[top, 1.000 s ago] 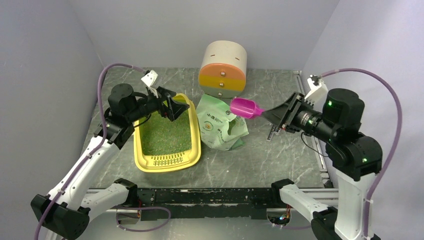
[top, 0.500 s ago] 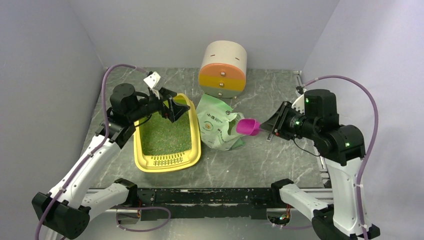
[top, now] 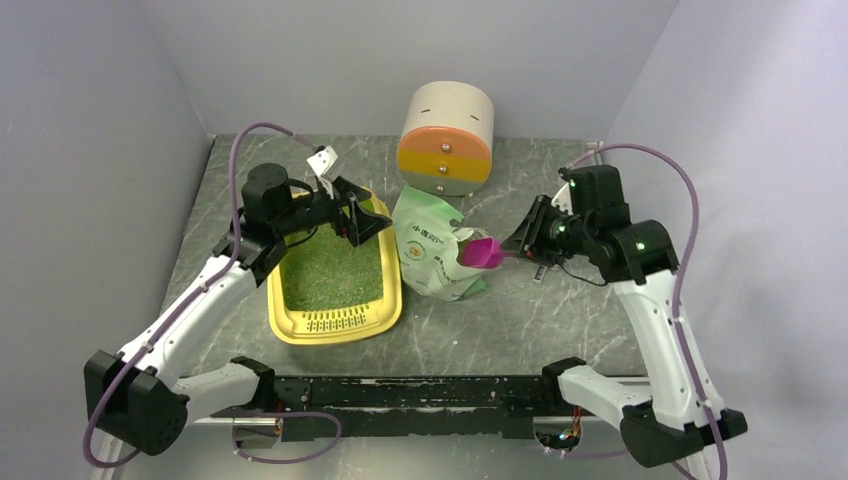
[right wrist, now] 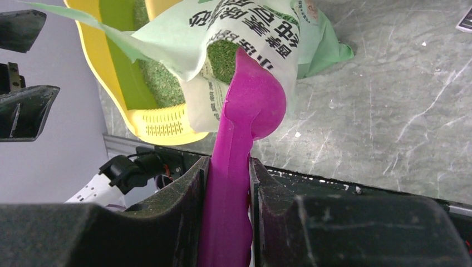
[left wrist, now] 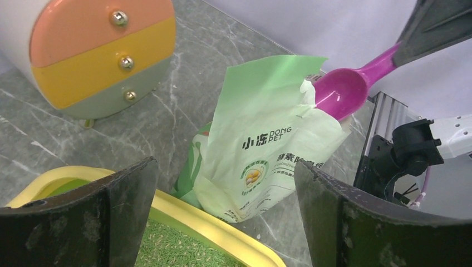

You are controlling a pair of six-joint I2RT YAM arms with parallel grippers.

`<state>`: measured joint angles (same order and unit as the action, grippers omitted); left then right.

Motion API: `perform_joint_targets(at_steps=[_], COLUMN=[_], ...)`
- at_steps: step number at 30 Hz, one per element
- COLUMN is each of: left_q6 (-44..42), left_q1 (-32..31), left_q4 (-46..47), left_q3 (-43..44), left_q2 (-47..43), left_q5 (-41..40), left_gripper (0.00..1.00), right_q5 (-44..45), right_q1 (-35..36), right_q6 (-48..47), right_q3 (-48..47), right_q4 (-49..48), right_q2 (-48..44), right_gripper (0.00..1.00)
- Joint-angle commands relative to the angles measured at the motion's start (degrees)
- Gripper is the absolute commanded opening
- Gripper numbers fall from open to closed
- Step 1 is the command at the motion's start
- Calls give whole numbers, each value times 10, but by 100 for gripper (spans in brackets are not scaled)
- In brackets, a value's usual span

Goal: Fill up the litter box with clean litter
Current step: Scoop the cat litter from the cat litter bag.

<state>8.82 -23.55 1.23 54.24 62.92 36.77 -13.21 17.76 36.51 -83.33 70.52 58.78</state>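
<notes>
The yellow litter box lies left of centre, holding a layer of greenish litter. My left gripper hovers open over the box's far right corner, and its wrist view shows the box rim and litter below it. My right gripper is shut on the handle of the magenta scoop. The scoop bowl pokes into the mouth of the pale green bag, where more litter shows inside.
The pale green bag stands slumped just right of the litter box. A round beige, orange and yellow drawer cabinet sits behind it. A metal rail runs along the table's right edge.
My right arm has swung the scoop down and to the left, from above the table into the bag's mouth. My left gripper has shifted slightly right over the box corner, still open.
</notes>
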Motion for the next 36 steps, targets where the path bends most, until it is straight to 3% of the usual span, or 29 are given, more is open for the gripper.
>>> perform_joint_targets(at_steps=[1, 9, 17, 20, 26, 32, 36], left_q6=[3, -13, -28, -38, -96, -92, -62], left_q1=[-1, -1, -1, -1, -3, -4, -5], left_q4=[54, 50, 114, 127, 26, 36, 34], left_q3=[-3, 38, 20, 25, 90, 122, 147], left_q2=[33, 100, 117, 137, 197, 234, 265], left_q5=[54, 84, 50, 118, 187, 235, 250], left_gripper=[95, 92, 89, 84, 65, 55, 63], right_q5=[-9, -18, 69, 93, 159, 138, 62], right_q1=[2, 13, 77, 105, 111, 110, 92], right_q6=[-24, -39, -27, -11, 6, 7, -13], right_q3=[18, 65, 48, 39, 15, 0, 19], right_q4=[-44, -69, -75, -76, -69, -85, -121], right_q2=[28, 61, 127, 158, 211, 258, 267], right_gripper=[0, 0, 0, 0, 0, 0, 0])
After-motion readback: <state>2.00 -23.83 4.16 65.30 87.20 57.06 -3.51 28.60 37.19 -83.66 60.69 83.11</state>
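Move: The right hand holds the purple scoop, its bowl already at the cat litter bag's mouth; the bag's middle lies about 9 cm ahead of this hand, 13 cm to its left and 17 cm below. The litter box is some 26 cm left of the bag and 3 cm farther out; the drawer cabinet stands roughly 22 cm beyond the bag, in line with it. From the left hand the bag's middle is 2 cm ahead, 14 cm to the right and 16 cm lower. Down first, then forward and left, the right hand drives the held scoop into the bag's mouth, sinking about 9 cm and reaching 8 cm out while tipping slightly and rolling its left side down. The left hand closes in on the bag's near side, rightward and down with some forward, swings some 20 degrees clockwise and partly narrows its open fingers; contact there can't be seen. ##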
